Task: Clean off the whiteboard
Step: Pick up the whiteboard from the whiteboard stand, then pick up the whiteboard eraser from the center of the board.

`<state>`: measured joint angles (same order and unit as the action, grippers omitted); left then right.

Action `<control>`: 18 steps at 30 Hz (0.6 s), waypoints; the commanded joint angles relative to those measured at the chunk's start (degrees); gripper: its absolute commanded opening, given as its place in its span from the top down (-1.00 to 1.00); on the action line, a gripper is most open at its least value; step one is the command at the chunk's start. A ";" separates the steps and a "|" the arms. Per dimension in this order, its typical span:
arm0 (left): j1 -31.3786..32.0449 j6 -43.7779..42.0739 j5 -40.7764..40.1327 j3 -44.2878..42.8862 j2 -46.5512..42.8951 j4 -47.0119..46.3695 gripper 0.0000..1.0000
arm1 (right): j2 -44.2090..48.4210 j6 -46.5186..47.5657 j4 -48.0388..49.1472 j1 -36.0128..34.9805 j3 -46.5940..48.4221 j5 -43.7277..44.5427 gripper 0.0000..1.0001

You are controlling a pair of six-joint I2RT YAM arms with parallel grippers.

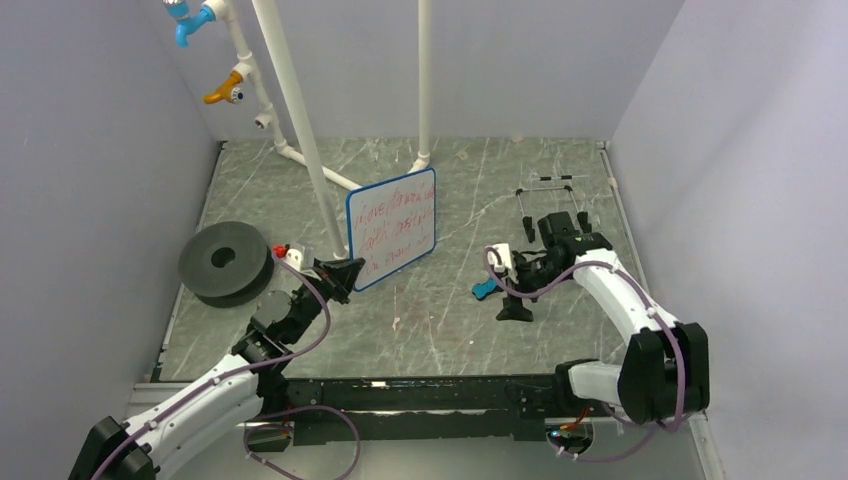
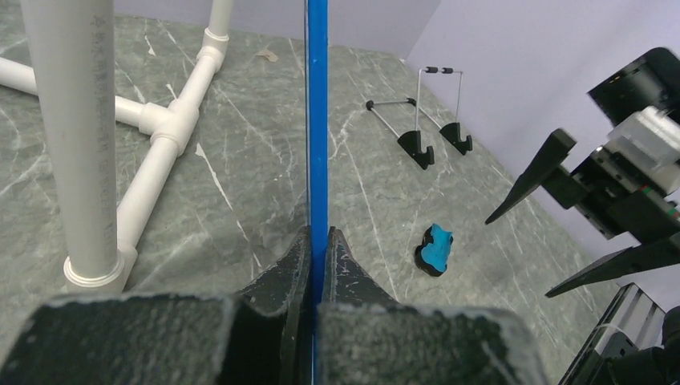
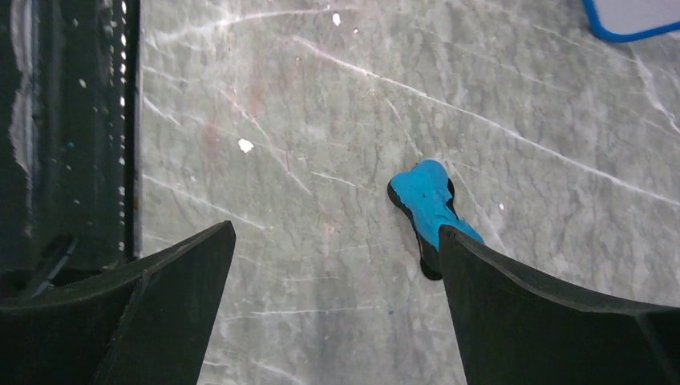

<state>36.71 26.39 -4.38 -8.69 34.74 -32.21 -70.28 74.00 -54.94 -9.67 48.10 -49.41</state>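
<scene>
The whiteboard (image 1: 392, 228) is held tilted up off the table, white with a blue rim and several lines of red writing. My left gripper (image 1: 345, 272) is shut on its lower left edge. In the left wrist view the board shows edge-on as a blue rim (image 2: 318, 120) pinched between the jaws of the left gripper (image 2: 318, 241). A small blue-topped black eraser (image 1: 484, 289) lies flat on the table. My right gripper (image 3: 337, 233) hovers open over it, and its right finger covers part of the eraser (image 3: 429, 204). Nothing is between those fingers.
A black wire easel stand (image 1: 550, 200) sits at the back right. White PVC pipes (image 1: 300, 130) rise behind the board, with their floor joints (image 2: 164, 120) to its left. A black foam disc (image 1: 226, 262) lies at the left. The black base rail (image 3: 72, 120) runs along the near edge.
</scene>
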 commanded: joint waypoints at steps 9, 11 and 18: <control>-0.40 3.67 3.03 5.18 -6.69 -5.50 1.00 | -15.14 7.81 13.76 -5.18 3.02 10.36 -0.68; -0.40 3.98 3.06 6.08 -8.05 -4.69 1.00 | -16.61 7.51 14.71 -5.26 3.01 10.91 -0.62; -0.47 4.54 3.81 8.04 -8.29 -4.69 1.00 | -20.40 5.95 16.54 -5.82 4.07 12.19 -0.46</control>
<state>36.36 29.76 -3.05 -0.97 26.41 -33.65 -89.23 79.33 -40.75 -14.85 49.56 -37.67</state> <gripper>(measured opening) 0.040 0.745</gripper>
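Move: The blue eraser lies on the table about 6 cm ahead of the right hand, 2 cm to its left and 11 cm below. The empty whiteboard stand is some 19 cm farther out than the eraser and 11 cm to its right. From the left hand, the eraser is about 3 cm ahead, 17 cm to the right and 19 cm below; the middle of the whiteboard it grips is roughly 8 cm ahead and 6 cm right. The blue eraser is straddled from above: the right hand sinks about 8 cm, also moving 5 cm forward, its fingers tipping more steeply down and closing by about a quarter without gripping. Meanwhile the left hand, still pinching the whiteboard's edge, eases about 2 cm down and 2 cm back. ##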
